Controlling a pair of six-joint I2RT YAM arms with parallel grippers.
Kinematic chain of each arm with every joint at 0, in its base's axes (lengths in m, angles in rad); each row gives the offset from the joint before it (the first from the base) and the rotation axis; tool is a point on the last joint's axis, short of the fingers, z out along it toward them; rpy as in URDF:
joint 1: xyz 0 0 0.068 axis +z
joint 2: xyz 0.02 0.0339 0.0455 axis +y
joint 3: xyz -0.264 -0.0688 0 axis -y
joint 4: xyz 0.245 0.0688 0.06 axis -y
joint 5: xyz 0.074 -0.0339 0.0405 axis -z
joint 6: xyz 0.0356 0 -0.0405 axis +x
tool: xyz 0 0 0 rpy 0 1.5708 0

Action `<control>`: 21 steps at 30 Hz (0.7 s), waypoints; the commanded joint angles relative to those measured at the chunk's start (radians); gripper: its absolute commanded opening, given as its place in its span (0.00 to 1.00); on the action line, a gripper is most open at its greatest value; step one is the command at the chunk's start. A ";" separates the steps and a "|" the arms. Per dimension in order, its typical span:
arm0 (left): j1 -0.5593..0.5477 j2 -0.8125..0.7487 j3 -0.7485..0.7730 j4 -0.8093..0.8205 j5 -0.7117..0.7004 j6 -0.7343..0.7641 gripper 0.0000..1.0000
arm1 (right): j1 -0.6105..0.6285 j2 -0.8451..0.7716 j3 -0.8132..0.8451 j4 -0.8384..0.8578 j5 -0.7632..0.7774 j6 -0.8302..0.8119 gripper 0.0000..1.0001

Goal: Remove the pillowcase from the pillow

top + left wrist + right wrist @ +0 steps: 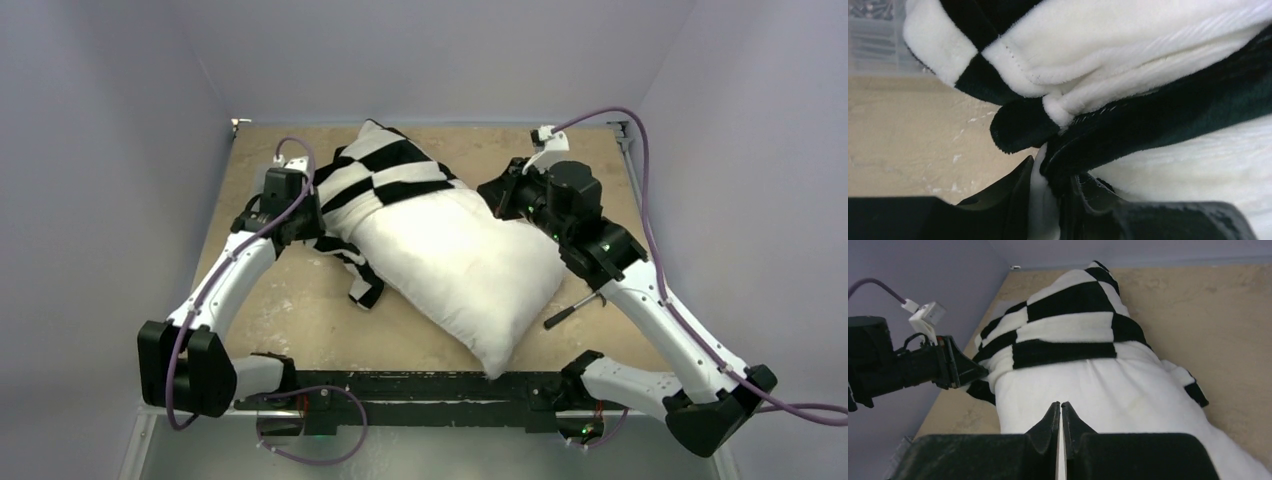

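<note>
The white pillow (460, 270) lies diagonally on the tan table, its near-right half bare. The black-and-white checkered pillowcase (385, 175) is bunched over its far-left end, and a strip of it trails onto the table at the left. My left gripper (312, 222) is at the pillowcase's left edge. In the left wrist view it (1050, 172) has a fold of pillowcase (1098, 55) pinched between its fingers. My right gripper (492, 197) sits at the pillow's far right side. In the right wrist view it (1061, 404) is shut just over the pillow (1108, 390), with the pillowcase (1068, 325) beyond.
A black-handled tool (572, 311) lies on the table (300, 320) under the right arm. Grey walls close in the table on three sides. A black rail (420, 385) runs along the near edge between the arm bases.
</note>
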 commanded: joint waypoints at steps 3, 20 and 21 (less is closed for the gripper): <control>0.027 -0.150 0.042 -0.069 0.018 -0.016 0.36 | -0.008 0.019 0.008 0.052 -0.138 -0.072 0.16; 0.027 -0.020 0.348 -0.090 0.274 -0.029 0.77 | -0.064 0.256 -0.011 0.073 0.121 0.016 0.98; 0.027 0.000 0.372 -0.096 0.273 -0.013 0.77 | -0.064 0.275 -0.017 0.076 0.100 0.016 0.99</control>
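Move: Between the left fingers, just beginning to part, sits the near-left edge of the checked pillowcase, whose middle lies about 11 cm ahead, 15 cm right and 8 cm below; the plastic box is some 15 cm ahead and 7 cm left, 13 cm lower, the white pillow 5 cm back and 29 cm right. From the shut, empty right hand the pillowcase is roughly 16 cm ahead, 18 cm left and 27 cm below, the pillow almost directly underneath, 25 cm down. Letting go of the pillowcase edge, the left hand opens wide, eases back about 2 cm, then rises some 12 cm clear of the cloth, drifting right and forward at the end while its fingers tip up and outward a little. The right hand opens wide too and, after a tiny rise, sinks about 9 cm and reaches 6 cm forward over the pillow towards the pillowcase, tilting its fingers down without touching. ##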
